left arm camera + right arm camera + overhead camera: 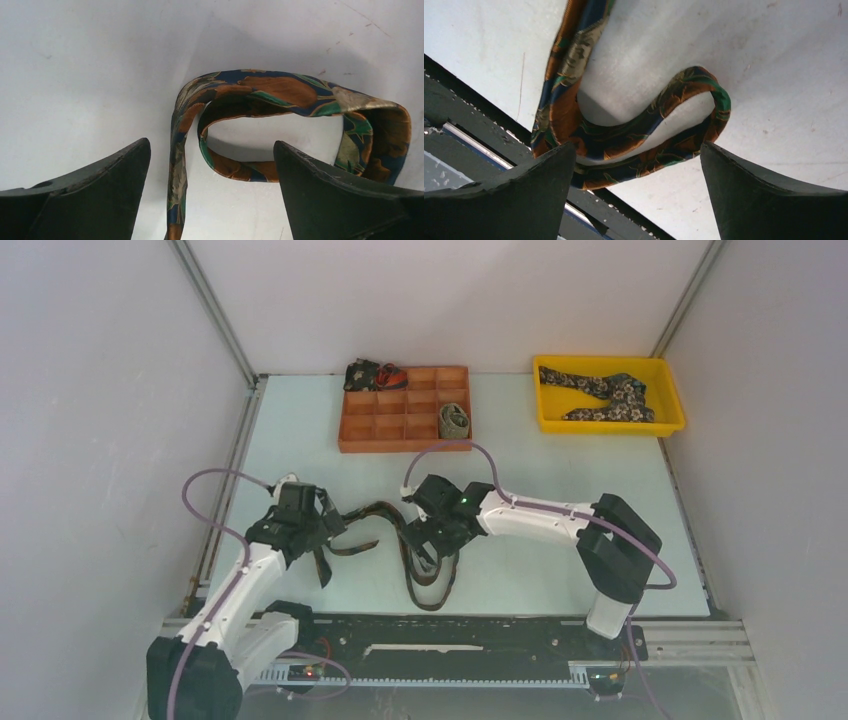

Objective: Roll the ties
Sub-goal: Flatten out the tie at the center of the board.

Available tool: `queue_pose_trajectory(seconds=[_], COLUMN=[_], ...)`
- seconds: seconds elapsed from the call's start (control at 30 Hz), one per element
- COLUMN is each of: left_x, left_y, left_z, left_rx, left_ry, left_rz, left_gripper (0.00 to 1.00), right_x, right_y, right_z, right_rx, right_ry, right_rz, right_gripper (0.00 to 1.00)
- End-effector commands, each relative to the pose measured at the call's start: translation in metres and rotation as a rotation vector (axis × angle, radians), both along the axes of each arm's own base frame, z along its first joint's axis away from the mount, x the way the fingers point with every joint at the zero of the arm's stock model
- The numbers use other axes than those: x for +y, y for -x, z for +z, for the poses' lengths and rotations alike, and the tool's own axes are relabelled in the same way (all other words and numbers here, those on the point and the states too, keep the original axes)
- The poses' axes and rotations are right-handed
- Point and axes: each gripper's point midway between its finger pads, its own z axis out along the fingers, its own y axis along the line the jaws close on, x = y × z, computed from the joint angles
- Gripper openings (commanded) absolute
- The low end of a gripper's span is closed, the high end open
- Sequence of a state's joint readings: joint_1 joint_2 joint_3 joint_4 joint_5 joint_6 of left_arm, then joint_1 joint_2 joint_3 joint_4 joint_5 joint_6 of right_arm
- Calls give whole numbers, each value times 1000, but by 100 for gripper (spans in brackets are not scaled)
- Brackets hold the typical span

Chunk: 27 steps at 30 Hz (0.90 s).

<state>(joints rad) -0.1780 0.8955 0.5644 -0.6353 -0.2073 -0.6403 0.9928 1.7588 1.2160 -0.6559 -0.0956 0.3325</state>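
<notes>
One long tie (430, 605), patterned in rust, blue and green, snakes in loose curves over the pale table between my two arms. My left gripper (328, 530) hovers over its left part and is open. In the left wrist view a strand of the tie (175, 185) runs between the fingers (115, 185) of the left gripper (212, 165), apart from both. My right gripper (425, 545) is open above a folded loop near the table's front edge. In the right wrist view that tie loop (624, 137) lies across the gap between the fingers of the right gripper (636, 155).
A brown compartment tray (390, 445) at the back holds an olive rolled tie (454, 420) and a dark one (372, 375). A yellow bin (665, 390) at the back right holds a dark floral tie (605, 392). The black rail (474, 125) runs along the near edge.
</notes>
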Motion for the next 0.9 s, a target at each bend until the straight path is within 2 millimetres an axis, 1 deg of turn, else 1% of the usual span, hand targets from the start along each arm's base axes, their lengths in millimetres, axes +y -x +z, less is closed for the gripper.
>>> queue_pose_trajectory(seconds=[0.0, 0.1, 0.23, 0.3, 0.37, 0.5, 0.53, 0.6, 0.7, 0.77, 0.87], left_x=[-3, -3, -9, -11, -13, -18, -19, -20, -20, -19, -18], left_y=[-13, -11, -10, -10, -10, -14, -15, -15, -17, -18, -18], left_z=[-5, -16, -33, -38, -44, -47, -49, -50, -49, -48, -46], left_rx=[-38, -19, 1, 20, 39, 44, 47, 51, 43, 37, 30], left_ry=[39, 40, 73, 77, 84, 103, 105, 105, 100, 94, 87], left_rz=[59, 64, 59, 61, 58, 42, 40, 32, 27, 23, 18], left_gripper=[98, 93, 85, 84, 80, 67, 66, 54, 40, 34, 25], right_x=[24, 33, 46, 48, 48, 51, 52, 54, 57, 56, 52], right_y=[-4, 6, 19, 22, 24, 31, 34, 36, 41, 42, 38], right_z=[14, 10, 4, -2, -7, -12, -11, -8, 2, 12, 28], right_rx=[-103, -97, -87, -86, -89, -93, -102, -136, -174, -216, -268], right_ry=[-69, -74, -92, -79, -63, -49, -47, -43, -56, -48, -33], right_rz=[60, 81, 104, 108, 102, 117, 128, 142, 174, 189, 185], right_gripper=[97, 97, 97, 97, 96, 94, 94, 94, 94, 94, 94])
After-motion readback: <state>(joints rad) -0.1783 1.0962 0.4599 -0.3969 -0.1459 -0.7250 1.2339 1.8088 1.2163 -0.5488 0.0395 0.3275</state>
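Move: The tie's left strand lies about 6 cm below my left hand, nearly between the open fingers; its loose tail ends some 8 cm back from that hand, and the wooden tray is 20 cm ahead and 14 cm right. My right hand hovers with the tie's near fold about 7 cm back, 2 cm left and 4 cm below; the small loop lies 6 cm right, level with that hand. I lower my left hand about 5 cm onto the tie's strand, then ease it slightly right and forward while its wide-open fingers close around the fabric. My right hand, fingers still open, skims back and left by some 7 cm towards the near fold, dips about 1.5 cm and turns roughly 10 degrees counter-clockwise. ##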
